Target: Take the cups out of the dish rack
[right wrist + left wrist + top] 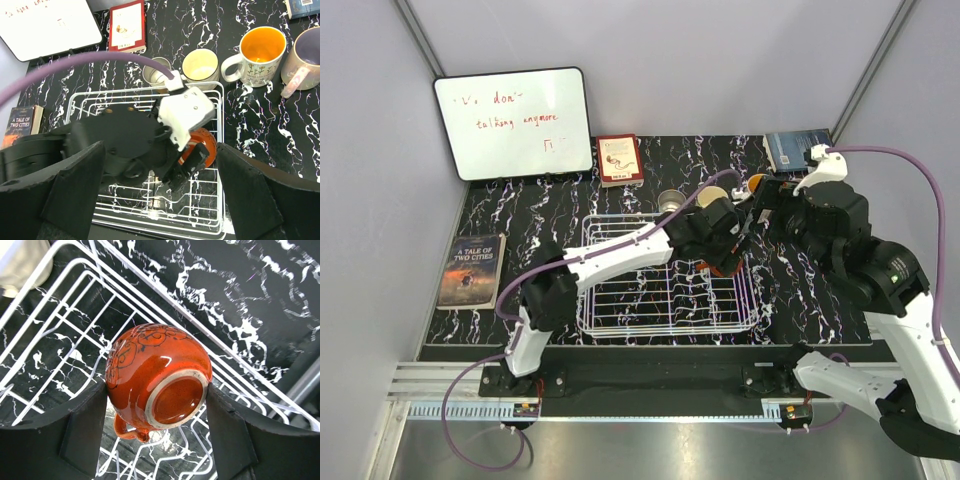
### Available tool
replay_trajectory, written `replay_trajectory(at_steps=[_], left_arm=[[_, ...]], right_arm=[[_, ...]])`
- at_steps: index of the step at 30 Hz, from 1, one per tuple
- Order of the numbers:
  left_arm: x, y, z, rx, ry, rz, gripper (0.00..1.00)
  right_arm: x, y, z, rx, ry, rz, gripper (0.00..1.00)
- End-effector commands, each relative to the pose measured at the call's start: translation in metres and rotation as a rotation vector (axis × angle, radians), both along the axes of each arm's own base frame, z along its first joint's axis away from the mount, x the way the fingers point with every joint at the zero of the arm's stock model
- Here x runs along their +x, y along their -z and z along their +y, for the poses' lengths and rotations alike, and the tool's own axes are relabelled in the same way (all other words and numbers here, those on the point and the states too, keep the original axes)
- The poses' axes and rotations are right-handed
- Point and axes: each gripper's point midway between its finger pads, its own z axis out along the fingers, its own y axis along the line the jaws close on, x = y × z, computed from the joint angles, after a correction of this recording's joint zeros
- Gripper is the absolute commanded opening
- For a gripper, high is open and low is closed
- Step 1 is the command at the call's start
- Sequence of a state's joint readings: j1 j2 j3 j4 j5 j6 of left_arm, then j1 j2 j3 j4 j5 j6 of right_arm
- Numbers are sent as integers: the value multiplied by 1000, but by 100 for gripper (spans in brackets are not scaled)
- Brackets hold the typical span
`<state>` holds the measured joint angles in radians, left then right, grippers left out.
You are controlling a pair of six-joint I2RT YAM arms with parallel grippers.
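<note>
A squat reddish-brown cup (155,375) with a handle lies tipped midway along the right side of the white wire dish rack (65,320), its base facing the left wrist camera. My left gripper (157,407) straddles it, fingers close against both sides, jaws open. From above, the left gripper (720,245) hides most of that cup (728,266). My right gripper (160,150) hangs open and empty above the rack (80,100). Beyond the rack stand a cream cup (200,65), a cream mug with orange inside (257,55), a pinkish-beige mug (302,57) and a silver cup (152,75) half hidden by the cable.
A whiteboard (512,122) leans at the back left. A red book (619,160) lies behind the rack, a blue book (790,150) sits at the back right, and "A Tale of Two Cities" (472,270) lies left of the rack. Grey walls enclose the table.
</note>
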<state>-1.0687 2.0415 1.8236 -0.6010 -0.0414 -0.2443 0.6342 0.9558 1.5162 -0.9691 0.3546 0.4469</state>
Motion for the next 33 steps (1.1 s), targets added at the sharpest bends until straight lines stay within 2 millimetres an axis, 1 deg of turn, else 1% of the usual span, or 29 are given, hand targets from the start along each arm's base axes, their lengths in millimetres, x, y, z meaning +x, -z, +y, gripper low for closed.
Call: replay_trajectory(at_steps=[1, 3, 4, 5, 6, 7, 8, 9, 10, 11, 12, 13, 14, 15, 17, 18, 19, 22, 23, 24, 25, 26, 27, 28, 30, 31, 33], left_arm=[[4, -79, -3, -173, -30, -87, 0], [3, -83, 1, -179, -32, -90, 0], [2, -91, 6, -190, -39, -99, 0], [1, -87, 11, -177, -45, -95, 0], [0, -88, 15, -177, -53, -95, 0], [0, -97, 21, -190, -65, -107, 0], [-1, -92, 29, -177, -77, -101, 0], [-2, -93, 34, -180, -91, -101, 0], [-4, -104, 40, -200, -98, -108, 0], [-4, -96, 47, -187, -110, -98, 0], [-3, -95, 51, -189, -121, -93, 0], [-4, -100, 55, -202, -124, -95, 0], [-4, -92, 61, -186, -132, -84, 0], [-5, -90, 64, -187, -139, -74, 0], [-6, -85, 70, -192, -153, -48, 0], [-8, -83, 70, -198, -149, -34, 0], [-6, -83, 72, -207, -157, -29, 0], [-9, -75, 75, -219, -159, 11, 0], [-11, -69, 77, -215, -164, 31, 0], [-15, -67, 76, -229, -148, 59, 0], [-13, -67, 76, -243, -151, 69, 0], [-16, -62, 76, -249, -154, 95, 0], [-20, -63, 75, -264, -141, 114, 0], [-18, -65, 73, -285, -142, 118, 0], [-20, -63, 73, -305, -145, 143, 0], [-20, -71, 71, -340, -136, 148, 0], [-23, -72, 71, -368, -130, 182, 0]], right_arm=[[1, -8, -1, 26, 11, -34, 97], [1, -6, -1, 24, 12, -32, 97], [1, -4, 0, 19, 12, -26, 97], [2, -4, 0, 20, 12, -27, 97], [2, -2, 0, 18, 12, -25, 97], [2, -1, 0, 17, 12, -25, 97], [2, -3, -1, 20, 15, -32, 98], [2, 0, -1, 15, 16, -28, 98], [3, 1, -1, 14, 16, -26, 97], [3, 3, 0, 14, 14, -25, 97], [4, 6, 1, 10, 13, -20, 98], [4, 7, 1, 10, 11, -18, 98], [5, 8, 3, 14, 8, -17, 98], [6, 13, 4, 6, 8, -8, 98], [8, 16, 4, 4, 12, -7, 98], [9, 21, 5, -2, 13, 3, 98], [9, 22, 5, 1, 16, 4, 98], [11, 28, 6, -3, 20, 12, 98], [10, 28, 6, -2, 18, 10, 98], [11, 29, 6, -1, 20, 12, 98], [11, 30, 6, -2, 19, 13, 98], [11, 31, 6, -1, 19, 13, 98], [11, 31, 6, 0, 21, 13, 98], [11, 31, 5, 1, 26, 12, 98], [11, 32, 6, 4, 25, 14, 98], [11, 33, 7, 6, 22, 15, 98], [11, 34, 7, 9, 25, 17, 98]])
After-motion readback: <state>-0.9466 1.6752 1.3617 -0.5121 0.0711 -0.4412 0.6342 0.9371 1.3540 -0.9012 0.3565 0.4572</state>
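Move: The red cup is already in the left fingers, lifted above the right side of the rack. The rack's open middle lies about 11 cm left of this hand, 1 cm back and 9 cm below. On the counter, some 6 cm lower than the hand, the cream cup stands 18 cm ahead and 1 cm left, and the metal cup 18 cm ahead and 11 cm left. From the right hand, the red cup is roughly 6 cm ahead, 6 cm left and 24 cm below. The red cup, still pinched upside down in the left hand, is carried left about 9 cm from the rack's right side towards its middle, in an arc: up some 5 cm, then down nearly as far, easing back slightly near the end. The wrist tips down and turns counter-clockwise about 10 degrees each. Meanwhile the empty right hand sinks about 4 cm, fingers staying wide open. ##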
